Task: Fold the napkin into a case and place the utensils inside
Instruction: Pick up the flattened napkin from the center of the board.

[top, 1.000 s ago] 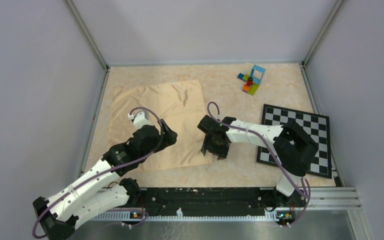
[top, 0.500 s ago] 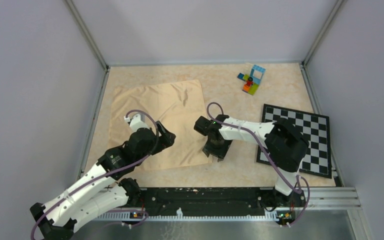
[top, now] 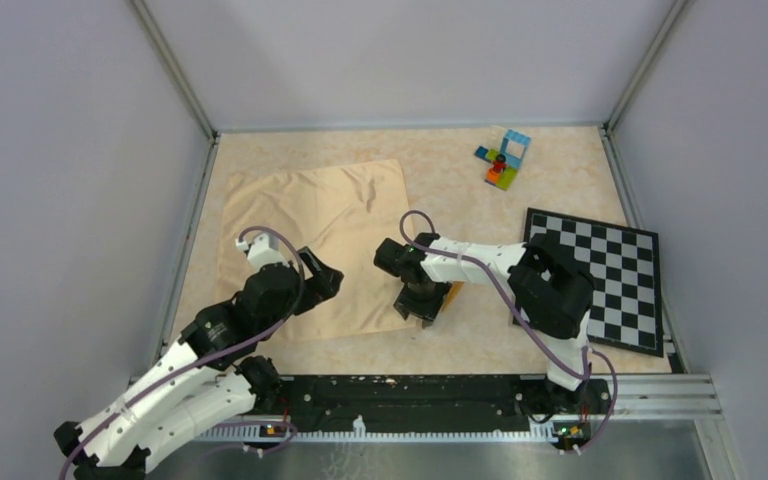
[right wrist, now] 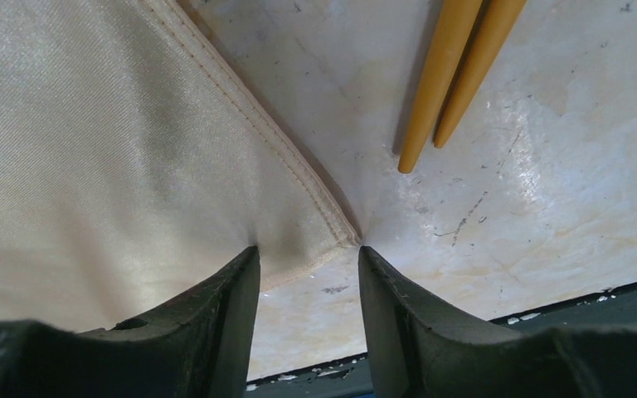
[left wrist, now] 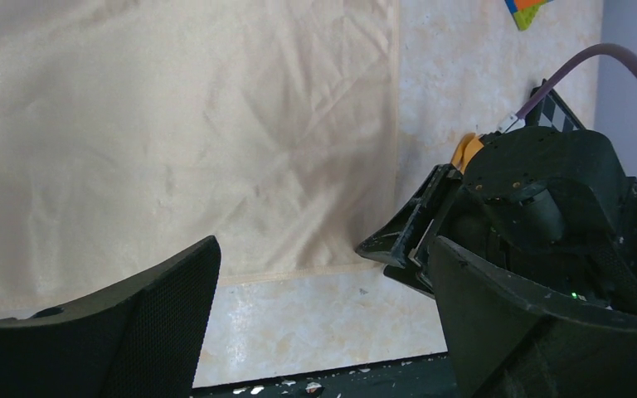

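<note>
The peach-tan napkin (top: 310,225) lies flat and unfolded on the left half of the table. My right gripper (top: 418,308) points down at its near right corner. In the right wrist view the jaws (right wrist: 307,249) stand partly apart, their tips on either side of the hemmed corner of the napkin (right wrist: 116,149). Two orange utensil handles (right wrist: 444,75) lie side by side on the table just beyond that corner; their heads are out of frame. My left gripper (top: 322,283) hovers wide open (left wrist: 323,249) over the napkin's near edge (left wrist: 174,124), holding nothing.
Multicoloured toy bricks (top: 503,158) sit at the back right. A black-and-white checkered board (top: 600,275) lies on the right. A black rail (top: 410,390) runs along the table's near edge, close to both grippers. Grey walls enclose the table.
My right gripper stayed at the napkin's near right corner and its jaws narrowed. My left arm drew back toward the near left, its jaws staying wide open.
</note>
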{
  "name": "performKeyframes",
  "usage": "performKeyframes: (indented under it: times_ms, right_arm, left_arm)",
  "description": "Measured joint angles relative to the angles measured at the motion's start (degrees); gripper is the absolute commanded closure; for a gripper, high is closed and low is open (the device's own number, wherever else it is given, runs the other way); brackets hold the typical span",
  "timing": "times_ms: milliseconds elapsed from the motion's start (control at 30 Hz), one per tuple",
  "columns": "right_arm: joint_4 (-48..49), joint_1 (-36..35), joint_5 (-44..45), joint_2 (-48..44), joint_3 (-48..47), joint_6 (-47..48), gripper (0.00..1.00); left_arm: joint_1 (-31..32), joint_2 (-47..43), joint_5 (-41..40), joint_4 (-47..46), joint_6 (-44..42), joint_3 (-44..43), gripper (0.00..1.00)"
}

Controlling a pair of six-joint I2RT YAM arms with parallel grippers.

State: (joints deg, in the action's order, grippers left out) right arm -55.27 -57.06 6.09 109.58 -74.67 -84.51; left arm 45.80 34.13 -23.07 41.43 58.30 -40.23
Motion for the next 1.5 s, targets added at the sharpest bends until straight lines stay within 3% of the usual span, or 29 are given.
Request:
performKeyframes:
  times_ms: [233,367,767,833,1000,1133,1300,1500]
  right_arm:
    - [2.3,0.0,-0.3,-0.3,1.4,-1.3,0.76]
    - [4.1,0.0,-0.3,-1.8,3.5,-1.2,1.00]
    - [9.4,0.0,-0.6,-3.3,5.5,-0.5,1.00]
    - [13.1,0.0,-1.6,-4.5,7.6,-0.5,1.00]
    - [21.3,0.3,-4.4,-6.6,12.1,-0.5,1.00]
    - [27.0,1.4,-8.2,-6.9,14.2,0.1,1.00]
    - [31.8,3.3,-12.3,-7.5,17.0,1.1,1.00]
    - [33.8,4.7,-13.6,-8.7,18.9,1.6,1.00]
  left_arm:
    - [0.0,-1.6,-0.9,1.4,-0.2,0.0,0.01]
    - [0.0,-1.2,-1.2,2.4,-0.4,0.0,0.01]
    - [-2.1,8.8,-0.6,4.5,2.2,-1.7,0.01]
    - [-6.5,11.6,1.6,4.9,1.5,-2.7,0.01]
    - [-27.6,18.3,7.2,7.6,-1.3,-3.1,0.01]
    - [-36.0,18.2,7.3,12.7,-0.9,-3.3,0.03]
    - [-53.9,14.0,7.5,14.2,-0.1,-0.7,0.05]
    - [-69.8,16.2,8.2,13.3,0.0,1.5,0.06]
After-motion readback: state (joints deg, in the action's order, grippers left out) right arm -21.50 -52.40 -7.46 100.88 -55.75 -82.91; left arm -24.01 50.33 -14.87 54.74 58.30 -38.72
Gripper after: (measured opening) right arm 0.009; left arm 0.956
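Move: The napkin's near right corner lies almost between the right fingertips, about 1 cm ahead, 1 cm to the right and 1 cm below; the utensils lie some 7 cm ahead and 6 cm right of that hand. The left hand's goal, the napkin's near left corner, is roughly 23 cm to its left, 8 cm back and 17 cm below; the near right corner is about 17 cm to its right, 4 cm back, equally low. The right fingers, half open around the napkin's near right corner, shut and pinch the cloth; keeping hold, that hand drags it about 4 cm left and a little forward close above the table, its left side tilting up. The left hand first dips, then sweeps some 22 cm left and 10 cm down towards the near left corner, fingers staying open, turning counter-clockwise and tipping steeply down. ##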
